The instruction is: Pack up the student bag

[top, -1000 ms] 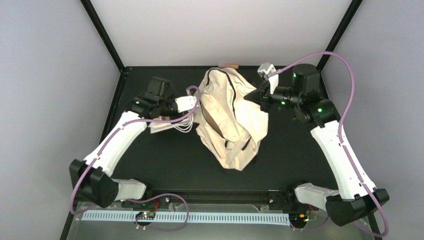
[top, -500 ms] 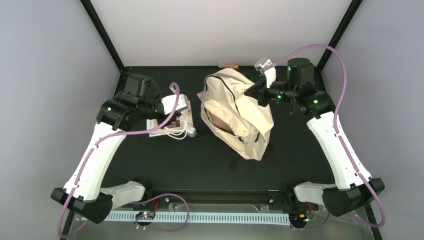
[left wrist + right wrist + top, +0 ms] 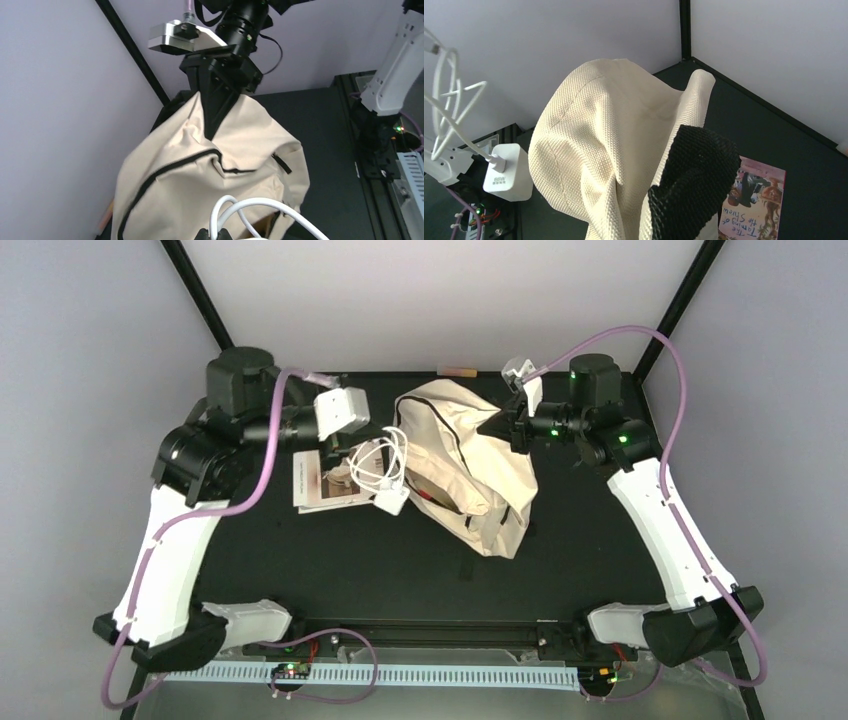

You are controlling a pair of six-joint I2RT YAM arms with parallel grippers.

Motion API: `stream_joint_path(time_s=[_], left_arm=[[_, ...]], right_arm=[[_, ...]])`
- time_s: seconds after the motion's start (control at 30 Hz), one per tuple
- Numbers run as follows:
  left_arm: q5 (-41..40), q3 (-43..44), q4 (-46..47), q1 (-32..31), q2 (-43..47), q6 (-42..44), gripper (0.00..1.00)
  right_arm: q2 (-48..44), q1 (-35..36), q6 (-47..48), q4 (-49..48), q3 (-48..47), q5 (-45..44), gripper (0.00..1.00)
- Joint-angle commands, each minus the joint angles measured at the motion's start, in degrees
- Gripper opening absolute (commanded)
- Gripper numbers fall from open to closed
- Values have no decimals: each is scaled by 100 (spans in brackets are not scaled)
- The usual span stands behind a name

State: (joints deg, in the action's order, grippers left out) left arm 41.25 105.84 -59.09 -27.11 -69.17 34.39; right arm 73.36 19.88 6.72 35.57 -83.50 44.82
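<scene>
The student bag [image 3: 470, 465] is a cream fabric backpack with dark zippers, standing slumped at mid table. My right gripper [image 3: 502, 427] is shut on its top edge and holds it up; in the left wrist view those black fingers [image 3: 216, 107] pinch the bag [image 3: 200, 185] at its peak. In the right wrist view, cream cloth [image 3: 599, 145] and black mesh [image 3: 696, 185] hide my own fingers. My left gripper [image 3: 368, 443] is shut on a looped white cable [image 3: 382, 462], and its white charger block [image 3: 391, 502] dangles just left of the bag. The cable [image 3: 260, 207] hangs from my left gripper [image 3: 214, 235].
A paperback book [image 3: 322, 482] lies flat on the black table left of the bag, under the dangling cable; it also shows as the book [image 3: 751, 205] in the right wrist view. A small pink and orange object [image 3: 460, 371] sits at the back edge. Black frame posts stand at both back corners.
My left arm has pulled back from the bag and risen, lifting the cable and charger off the book. The right gripper has kept its hold and the bag has shifted slightly.
</scene>
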Motion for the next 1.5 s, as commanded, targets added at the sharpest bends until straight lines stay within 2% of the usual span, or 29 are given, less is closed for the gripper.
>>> stream_joint_path(time_s=[0.0,0.17,0.37,0.6,0.73,1.03,1.3,1.47], left_arm=[[152,311,790,-78,-536,-302,2],[110,288,1224,-166,-833,-433,1],[66,-209,1603,-381,-967,-185,2],[355,-560,1367,-412,-1077,292,2],[368,-1008,1657,-426,-986,395,2],[-45,-1491,2473,-658,-1347,295,1],[-433,-2651,3325,-899,-1520,688,2],[-513,-3052,3399,-998,-1683,1051,2]], right_arm=[[-41,7,-168,-616,-183,370,1],[-116,32,-211,-617,-93,370,1],[-85,46,-198,-568,-94,383,1],[-145,51,-148,-545,-30,292,1],[-140,51,-132,-529,-27,300,1],[-133,51,-250,-646,61,365,1],[-190,51,-295,-695,141,397,1],[-182,56,-318,-729,180,379,1]])
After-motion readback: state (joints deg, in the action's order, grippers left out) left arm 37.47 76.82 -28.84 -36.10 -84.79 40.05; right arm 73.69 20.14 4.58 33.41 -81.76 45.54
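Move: The bag's open mouth, where the charger that the left fingers already hold by its cable is going, lies about 13 cm ahead of the left hand, 8 cm to its right and some 31 cm below. The coffee-cup book lies about 29 cm ahead, 17 cm left and 46 cm down; the bag's raised edge, pinched by the right fingers, is roughly 10 cm ahead, 13 cm right and 9 cm below. From the right hand the mouth is some 3 cm ahead, 5 cm left and 23 cm below. The charger and its coiled cable, still gripped in the left fingers, are carried right and forward towards the bag's mouth, then mostly down over it, about 20 cm lower in all, sinking fastest at the end while the fingers tip some 10 degrees further down. The right hand stays put, keeping its pinch on the bag's raised edge to hold the bag up. ##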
